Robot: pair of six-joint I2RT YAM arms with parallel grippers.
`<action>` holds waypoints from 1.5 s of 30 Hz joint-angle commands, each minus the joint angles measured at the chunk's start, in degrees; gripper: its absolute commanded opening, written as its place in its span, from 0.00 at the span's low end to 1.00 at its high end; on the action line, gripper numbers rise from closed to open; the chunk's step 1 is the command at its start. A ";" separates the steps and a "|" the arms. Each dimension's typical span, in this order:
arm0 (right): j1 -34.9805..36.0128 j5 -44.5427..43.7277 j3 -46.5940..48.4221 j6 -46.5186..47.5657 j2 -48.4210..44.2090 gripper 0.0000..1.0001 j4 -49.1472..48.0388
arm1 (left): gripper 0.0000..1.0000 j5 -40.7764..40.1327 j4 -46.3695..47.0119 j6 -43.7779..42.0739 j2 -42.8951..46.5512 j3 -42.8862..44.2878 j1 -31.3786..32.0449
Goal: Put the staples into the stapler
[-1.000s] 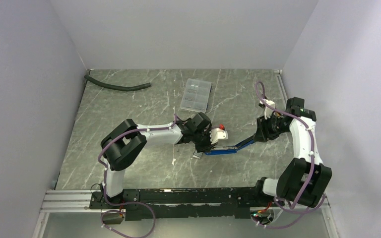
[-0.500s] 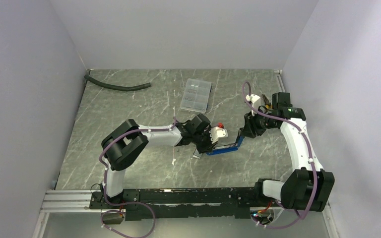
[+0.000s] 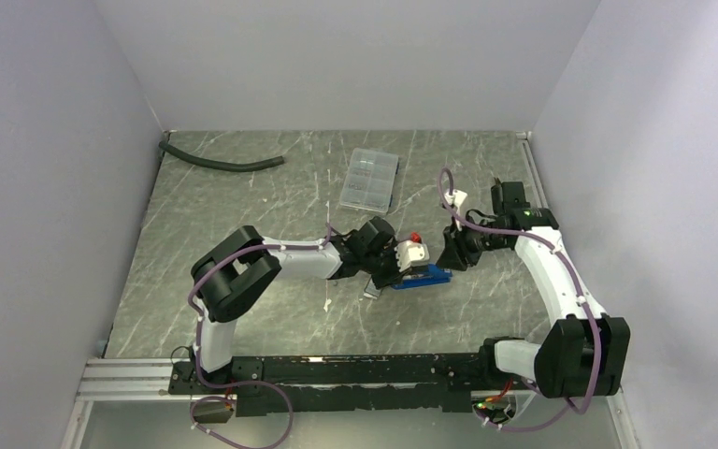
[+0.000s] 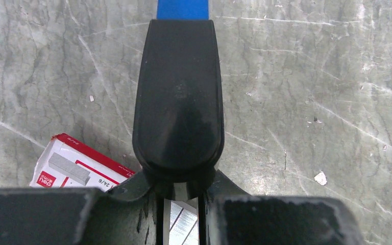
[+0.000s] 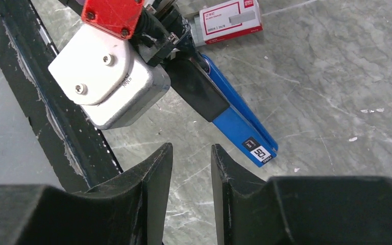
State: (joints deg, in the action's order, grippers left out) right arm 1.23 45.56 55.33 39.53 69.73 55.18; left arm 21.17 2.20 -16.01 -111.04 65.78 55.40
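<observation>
The stapler [image 3: 421, 277], blue with a black front cap, lies flat on the marble table. My left gripper [image 3: 391, 271] is shut on its front end; in the left wrist view the black cap [image 4: 178, 102] sticks out from between the jaws of the left gripper [image 4: 179, 190]. My right gripper [image 5: 191, 163] hangs open just off the stapler's blue rear end [image 5: 245, 132], with nothing between its fingers. A small white staple box with a red end [image 5: 230, 20] lies beside the left gripper, also seen as the box [image 4: 76, 168] under it. The staples themselves are hidden.
A clear compartment case [image 3: 370, 180] lies at the back middle. A dark hose [image 3: 224, 165] rests at the back left. Grey walls close in three sides, and the black mounting rail [image 3: 337, 369] runs along the near edge.
The right arm swept left, folding the stapler's long blue arm over onto its base, and now hovers off it. The stapler looks shorter and folded. The left gripper kept its grip.
</observation>
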 commanded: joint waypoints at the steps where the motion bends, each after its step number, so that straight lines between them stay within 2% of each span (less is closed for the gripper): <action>1: 0.22 2.11 -0.53 2.80 -0.61 0.37 -2.89 | 0.03 -2.43 0.00 -2.13 -0.45 -2.06 0.39; 4: 0.10 1.59 -0.23 4.64 -0.72 0.44 -2.50 | 0.03 -1.85 -0.45 -2.63 -0.27 -1.93 0.38; 8: -0.84 1.89 -2.76 9.18 -2.75 0.70 -5.33 | 0.03 0.30 -0.82 -3.15 0.52 -2.03 0.27; 9: -1.01 1.97 -3.99 9.89 -3.53 0.75 -6.92 | 0.05 0.93 -0.72 -3.30 0.77 -2.22 0.31; 12: -1.06 1.59 -7.67 11.31 -5.08 0.83 -13.09 | 0.23 2.13 -0.96 -3.63 2.33 -2.58 0.17; 15: -1.06 2.00 -8.21 11.94 -3.97 0.84 -15.30 | 0.36 1.85 -1.76 -4.22 4.19 -2.65 0.04; 19: -1.06 2.48 -7.67 12.84 -2.04 0.83 -15.12 | 0.59 2.42 -3.67 -5.14 6.76 -2.85 -0.29; 21: -1.06 2.43 -7.79 13.42 -1.72 0.84 -15.09 | 0.65 3.58 -5.12 -5.74 7.98 -2.93 -0.33; 27: -0.70 2.03 -6.53 18.40 0.29 0.85 -12.31 | 0.69 9.54 -11.50 -5.39 12.79 -1.56 -2.38; 35: 4.71 -4.14 -9.12 25.18 4.12 0.87 -15.98 | 0.69 22.83 -25.11 -3.25 16.55 2.46 -16.24; 42: 11.19 -11.33 -8.65 28.90 11.35 0.86 -16.26 | 0.69 26.79 -28.52 -3.32 18.93 3.53 -22.33; 45: 12.85 -13.91 -9.54 29.20 12.96 0.81 -18.77 | 0.69 27.35 -29.06 -3.50 19.47 4.10 -23.40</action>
State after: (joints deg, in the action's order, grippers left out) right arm 12.32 35.35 46.19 65.45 81.78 39.86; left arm 44.21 -24.69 -19.77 -94.37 67.20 33.06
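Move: The left hand holds the stapler by its front tip, with the stapler's middle about 6 cm to its right and only about 1 cm lower. The staple box lies roughly 3 cm ahead and 4 cm to its left, some 2 cm lower. From the right hand, which is empty and high, the stapler's middle is about 7 cm left, 1 cm ahead and 12 cm below. The staple box lies 10 cm left of that middle and 3 cm farther out. Fingers on the stapler's front tip first keep their hold; then the left hand opens, lets go and withdraws about 12 cm left and nearly 10 cm up, easing back briefly before swinging forward past the staple box. The right hand spreads its fingers wide and sinks some 10 cm over the stapler's rear half, turning roughly 25 degrees counter-clockwise, its fingers still open to either side. ##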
